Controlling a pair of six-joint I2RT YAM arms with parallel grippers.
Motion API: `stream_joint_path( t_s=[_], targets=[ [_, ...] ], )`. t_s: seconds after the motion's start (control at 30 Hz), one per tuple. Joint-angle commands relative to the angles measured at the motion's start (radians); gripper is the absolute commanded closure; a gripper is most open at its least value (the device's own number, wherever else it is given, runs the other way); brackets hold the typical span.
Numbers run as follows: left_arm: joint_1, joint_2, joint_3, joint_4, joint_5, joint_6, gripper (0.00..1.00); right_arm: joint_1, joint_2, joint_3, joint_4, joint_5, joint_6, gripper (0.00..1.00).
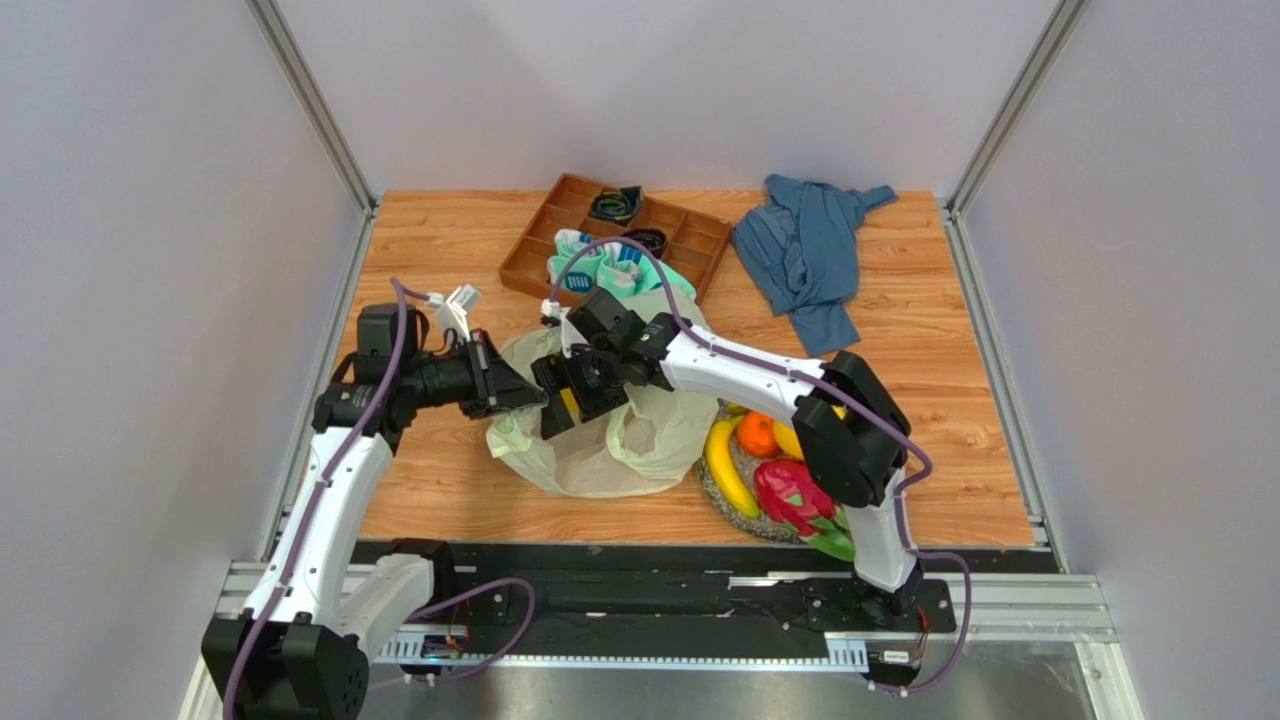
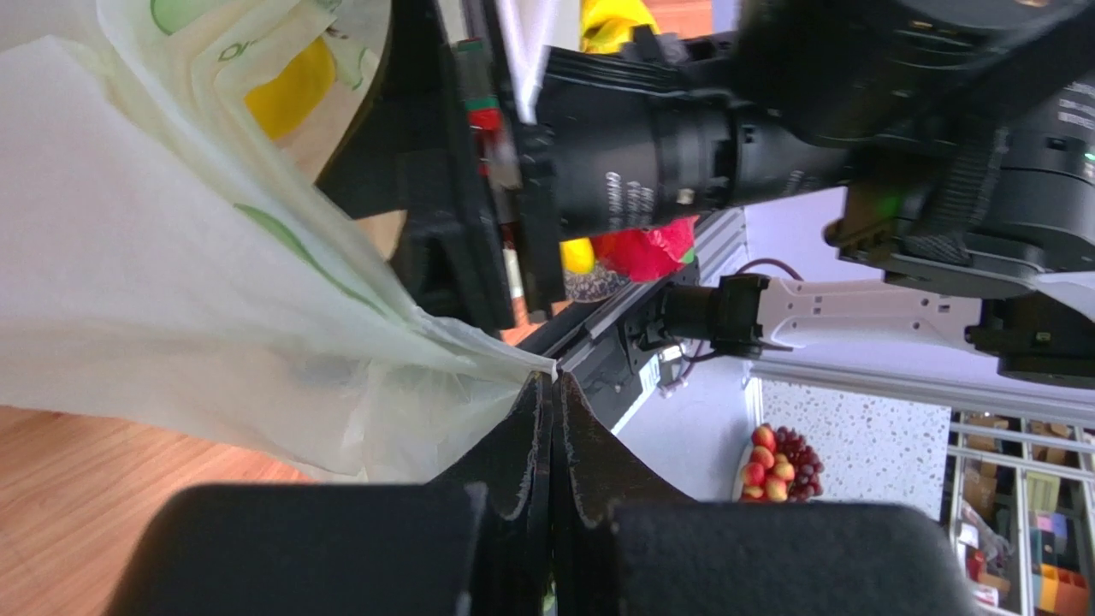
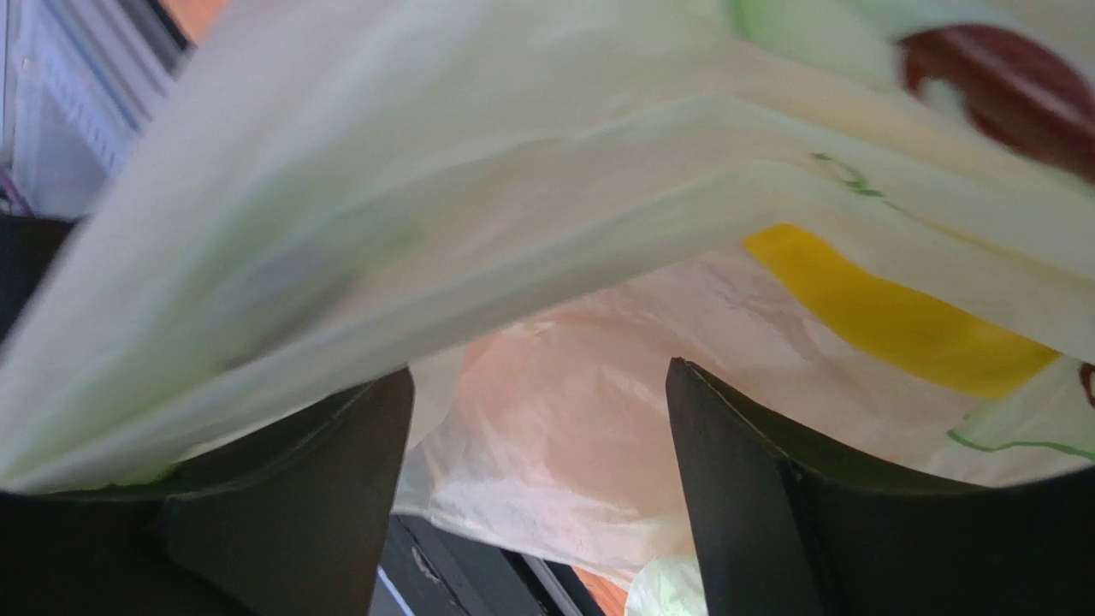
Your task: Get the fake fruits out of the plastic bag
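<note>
The pale yellow-green plastic bag (image 1: 639,435) lies crumpled at the table's middle. My left gripper (image 1: 526,396) is shut on the bag's edge; in the left wrist view the film (image 2: 193,295) runs into the closed tips (image 2: 554,375). My right gripper (image 1: 567,399) reaches into the bag's mouth from the right, jaws open. In the right wrist view its fingers (image 3: 321,475) stand apart with bag film (image 3: 566,385) and a yellow fruit beyond them. Outside the bag, fake fruits rest on a woven plate: a yellow banana (image 1: 727,465), an orange (image 1: 756,435) and a pink dragon fruit (image 1: 792,495). A yellow fruit shows inside the bag.
A brown compartment tray (image 1: 538,252) sits at the back with dark cables (image 1: 616,203). Teal-white rolled socks (image 1: 609,267) lie beside it. A blue cloth garment (image 1: 812,248) is at the back right. The woven plate (image 1: 724,510) sits by the right arm's base.
</note>
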Motion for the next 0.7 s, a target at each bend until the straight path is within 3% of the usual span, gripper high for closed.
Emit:
stream_joint_path(
  t_s=[0.0, 0.07, 0.13, 0.4, 0.67],
  targets=[
    [0.002, 0.003, 0.036, 0.044, 0.040, -0.015, 1.00, -0.026, 0.006, 0.074, -0.030, 0.121, 0.186, 0.14],
    [0.002, 0.003, 0.032, 0.048, 0.044, -0.018, 1.00, -0.042, 0.021, 0.083, -0.038, 0.164, 0.216, 0.04],
    [0.002, 0.003, 0.028, 0.048, 0.046, -0.018, 1.00, -0.049, 0.036, 0.104, -0.035, 0.202, 0.254, 0.00],
    [0.007, 0.015, 0.024, 0.044, 0.049, -0.014, 1.00, -0.054, 0.177, 0.253, -0.079, 0.333, 0.299, 0.00],
    [0.010, 0.040, 0.041, 0.036, 0.049, -0.002, 1.00, -0.063, 0.219, 0.284, -0.081, 0.360, 0.323, 0.00]
  ],
)
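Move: The yellow fruit lies inside the bag, about 6 cm ahead of the right hand, 1 cm to its left and 6 cm below. The dark red grapes are roughly 4 cm beyond that fruit, at about its height. The folded towels lie some 24 cm ahead of the right hand, 8 cm to its right and 8 cm lower. From the left hand, which still pinches the bag's rim, the yellow fruit is about 6 cm ahead, 7 cm right and 12 cm below. Right hand sweeps forward 9 cm past the yellow fruit, fingers opening fully, turns clockwise, then dips 3 cm. ##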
